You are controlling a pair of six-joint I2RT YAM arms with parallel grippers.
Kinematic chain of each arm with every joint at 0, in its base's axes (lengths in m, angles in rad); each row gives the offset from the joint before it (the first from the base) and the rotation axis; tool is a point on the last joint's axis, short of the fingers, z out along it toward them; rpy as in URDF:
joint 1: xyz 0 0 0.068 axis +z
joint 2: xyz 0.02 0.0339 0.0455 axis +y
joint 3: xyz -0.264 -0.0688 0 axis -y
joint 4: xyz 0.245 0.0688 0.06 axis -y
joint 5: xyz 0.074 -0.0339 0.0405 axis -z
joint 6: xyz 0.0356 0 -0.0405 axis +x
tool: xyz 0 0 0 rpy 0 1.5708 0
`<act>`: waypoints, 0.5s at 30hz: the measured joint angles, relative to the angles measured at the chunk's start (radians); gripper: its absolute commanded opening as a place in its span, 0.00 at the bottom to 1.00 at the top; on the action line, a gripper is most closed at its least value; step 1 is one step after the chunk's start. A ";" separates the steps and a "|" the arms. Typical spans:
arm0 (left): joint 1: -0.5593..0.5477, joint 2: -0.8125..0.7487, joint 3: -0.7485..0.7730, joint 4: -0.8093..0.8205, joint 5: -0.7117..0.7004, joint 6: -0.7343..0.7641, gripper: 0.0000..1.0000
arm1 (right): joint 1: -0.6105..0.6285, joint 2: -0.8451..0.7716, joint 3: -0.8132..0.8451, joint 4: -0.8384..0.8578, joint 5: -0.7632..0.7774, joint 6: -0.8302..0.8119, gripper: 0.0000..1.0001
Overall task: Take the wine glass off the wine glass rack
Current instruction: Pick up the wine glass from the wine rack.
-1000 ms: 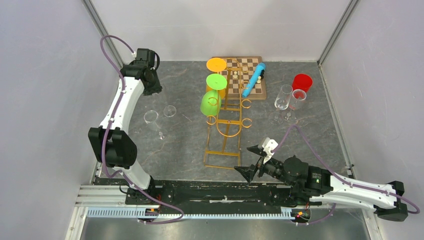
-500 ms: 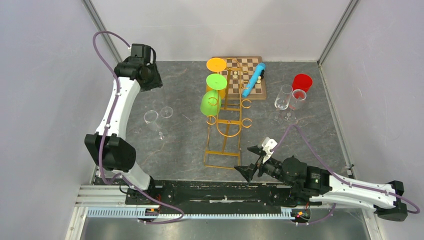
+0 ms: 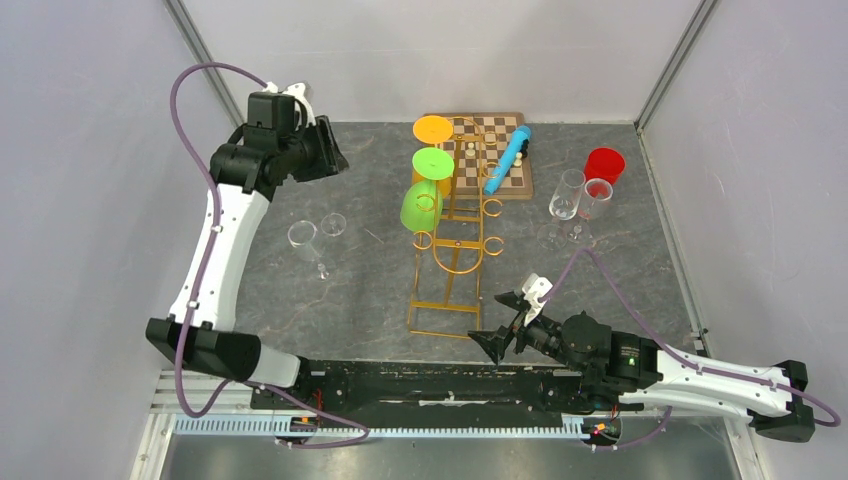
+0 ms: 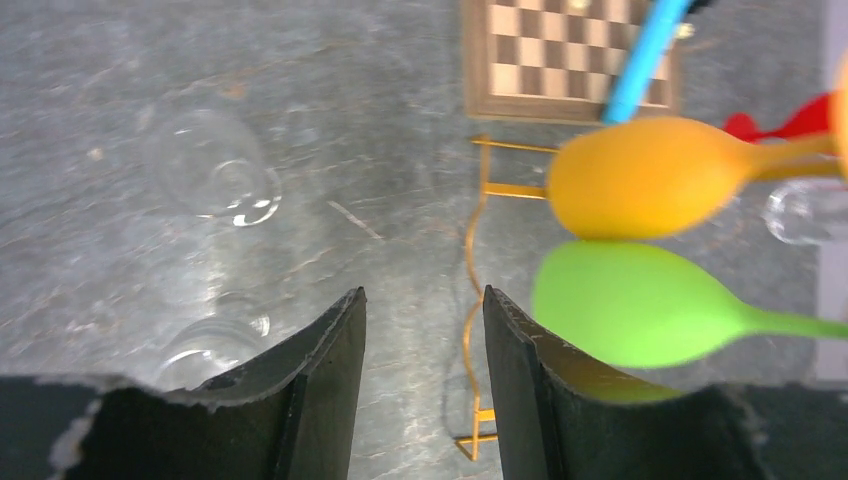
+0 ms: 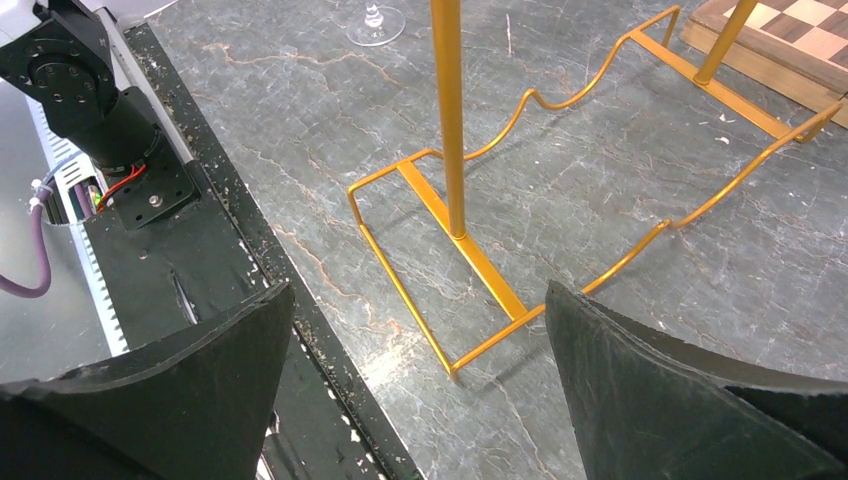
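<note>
The gold wine glass rack (image 3: 452, 250) stands mid-table. Two wine glasses hang from it upside down, a green wine glass (image 3: 421, 206) and an orange one just behind it. In the left wrist view the orange glass (image 4: 640, 175) lies above the green glass (image 4: 630, 300), both right of the jaws. My left gripper (image 3: 325, 150) hovers open and empty, left of the rack's top and apart from the glasses; its gap (image 4: 422, 292) frames bare table and rack wire (image 4: 472, 250). My right gripper (image 3: 505, 322) is wide open beside the rack base (image 5: 450, 290).
Two clear glasses (image 3: 303, 237) (image 3: 334, 224) sit on the table below the left arm. A chessboard (image 3: 500, 165) with a blue tube (image 3: 508, 158) lies behind the rack. More clear glasses (image 3: 567, 195) and a red cup (image 3: 604, 163) stand at the right.
The left arm has risen and swung back and right, turning its gripper toward the rack, and its jaws have spread wider. The right arm has not moved.
</note>
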 measured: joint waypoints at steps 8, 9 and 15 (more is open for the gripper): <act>-0.027 -0.076 -0.030 0.085 0.221 -0.056 0.52 | 0.000 0.007 0.000 -0.009 0.003 0.014 0.98; -0.027 -0.076 -0.030 0.097 0.247 -0.064 0.52 | 0.000 0.008 0.000 -0.010 0.003 0.018 0.98; -0.028 -0.061 -0.030 0.166 0.431 -0.159 0.52 | 0.000 0.008 0.000 -0.014 0.003 0.030 0.98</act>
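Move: Some 18 cm to the left hand's right and about 5 cm nearer the base, the green glass hangs foot-up on the rack, its middle roughly 2 cm above the hand. The orange glass hangs 8 cm beyond it. Behind the move stand two clear glasses on the table: the far one 4 cm ahead, 7 cm left, the near one 8 cm back, 10 cm left, both some 16 cm below. From the right hand the green glass is about 20 cm ahead, 13 cm left and 15 cm up. Swinging away from the set-down clear glasses, the empty left hand travels about 8 cm right while rising some 6 cm and drawing back about 3 cm, towards the green glass on the rack. The wrist turns clockwise and rolls its right side up, close to 30 degrees in all, bringing the fingers round towards the rack; they stay half open and touch nothing. ##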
